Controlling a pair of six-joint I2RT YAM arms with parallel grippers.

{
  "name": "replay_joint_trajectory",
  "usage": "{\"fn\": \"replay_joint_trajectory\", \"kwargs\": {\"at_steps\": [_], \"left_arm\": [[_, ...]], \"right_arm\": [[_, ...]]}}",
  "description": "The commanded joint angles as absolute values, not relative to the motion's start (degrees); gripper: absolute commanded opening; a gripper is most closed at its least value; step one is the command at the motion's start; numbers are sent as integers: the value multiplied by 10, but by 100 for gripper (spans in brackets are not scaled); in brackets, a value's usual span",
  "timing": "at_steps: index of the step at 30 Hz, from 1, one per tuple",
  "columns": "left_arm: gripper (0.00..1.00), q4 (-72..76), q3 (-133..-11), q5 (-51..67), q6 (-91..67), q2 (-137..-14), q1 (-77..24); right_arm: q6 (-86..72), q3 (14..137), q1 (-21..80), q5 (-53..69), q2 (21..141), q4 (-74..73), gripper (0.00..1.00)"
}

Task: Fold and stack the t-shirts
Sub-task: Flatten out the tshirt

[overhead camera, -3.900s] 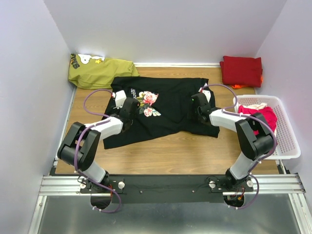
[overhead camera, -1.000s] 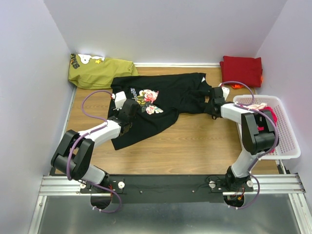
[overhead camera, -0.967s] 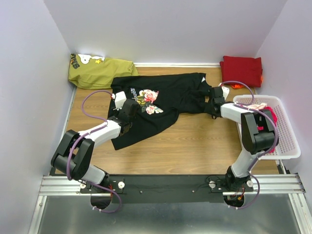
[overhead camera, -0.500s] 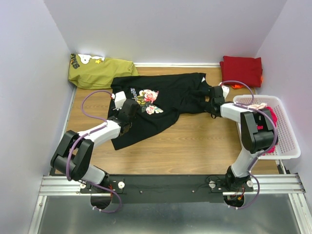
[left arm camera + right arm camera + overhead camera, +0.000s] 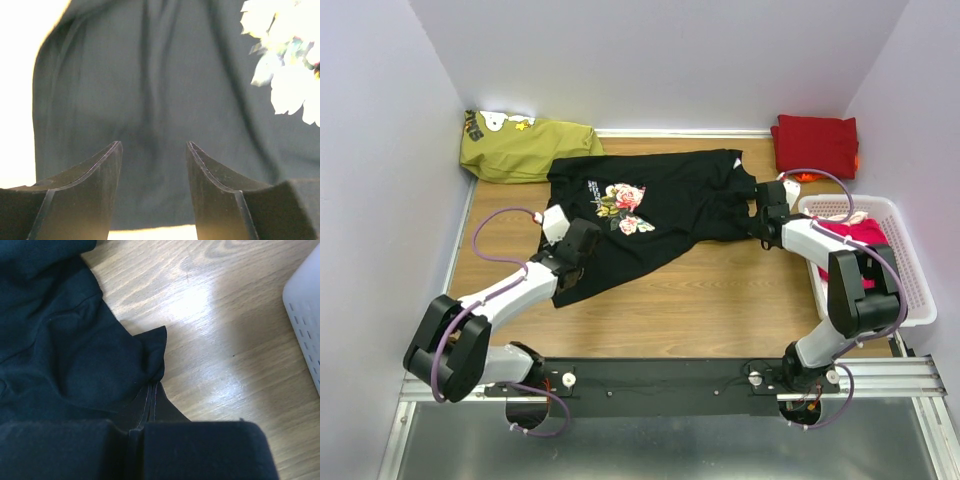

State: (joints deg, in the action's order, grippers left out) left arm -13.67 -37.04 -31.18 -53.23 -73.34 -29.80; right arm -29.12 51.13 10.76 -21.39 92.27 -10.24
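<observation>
A black t-shirt with a flowered print lies spread and rumpled across the middle of the table. My left gripper hovers open over its near-left part, close to the hem; in the left wrist view both fingers stand apart above the black cloth, nothing between them. At the shirt's right side my right gripper is shut on the black t-shirt's edge, with stitched cloth pinched between its closed jaws. A folded dark red t-shirt lies at the back right. Pink t-shirts are in the basket.
A white slotted basket stands at the right edge, its wall close to my right gripper. An olive-green printed shirt lies bunched in the back left corner. Bare wood shows in front of the black shirt. Walls close in three sides.
My right gripper has shut on the black shirt's right edge and shifted slightly right. My left arm has drawn back toward the near left, still open over the shirt.
</observation>
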Motion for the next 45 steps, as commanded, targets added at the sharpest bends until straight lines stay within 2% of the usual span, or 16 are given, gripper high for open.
{"fn": "replay_joint_trajectory", "kwargs": {"at_steps": [1, 5, 13, 20, 24, 31, 37, 45], "left_arm": [[63, -264, -352, -330, -663, -723, -360], [59, -373, -347, -350, -812, -715, -428], [56, -446, -365, -383, -888, -674, -446], [56, -642, -467, -461, -988, -799, -446], [56, -641, -459, -440, -989, -831, -446], [57, -626, -432, -430, -985, -779, -433], [57, -611, -433, -426, -957, -783, -418], [59, -534, -434, -397, -897, -784, -410]], "right_arm": [[-296, 509, 104, -233, 918, -122, 1], [-298, 511, 104, -219, 921, -122, 1], [-294, 501, 104, -196, 911, -120, 1], [-296, 497, 105, -189, 902, -117, 1], [-296, 496, 105, -192, 902, -115, 1], [-295, 498, 104, -185, 911, -112, 1], [-296, 496, 104, -189, 911, -112, 1], [-290, 490, 105, -205, 895, -112, 1]]}}
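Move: The t-shirt's near left corner lies some 7 cm back from the open left hand, about 4 cm to its left and 5 cm below. The flower print is on the same cloth, roughly 15 cm ahead of that hand and 11 cm to its right. From the right hand, the same corner is about 44 cm to the left, 16 cm back and 3 cm lower. With the right fingers staying shut on the shirt's right end and that arm almost still, the left hand draws back about 10 cm towards the near left corner, dipping a few centimetres at first, then works a little to its left. Its fingers stay open while the wrist swings some 20 degrees counter-clockwise and tips further down, ending close over the corner; no touch can be seen there. ##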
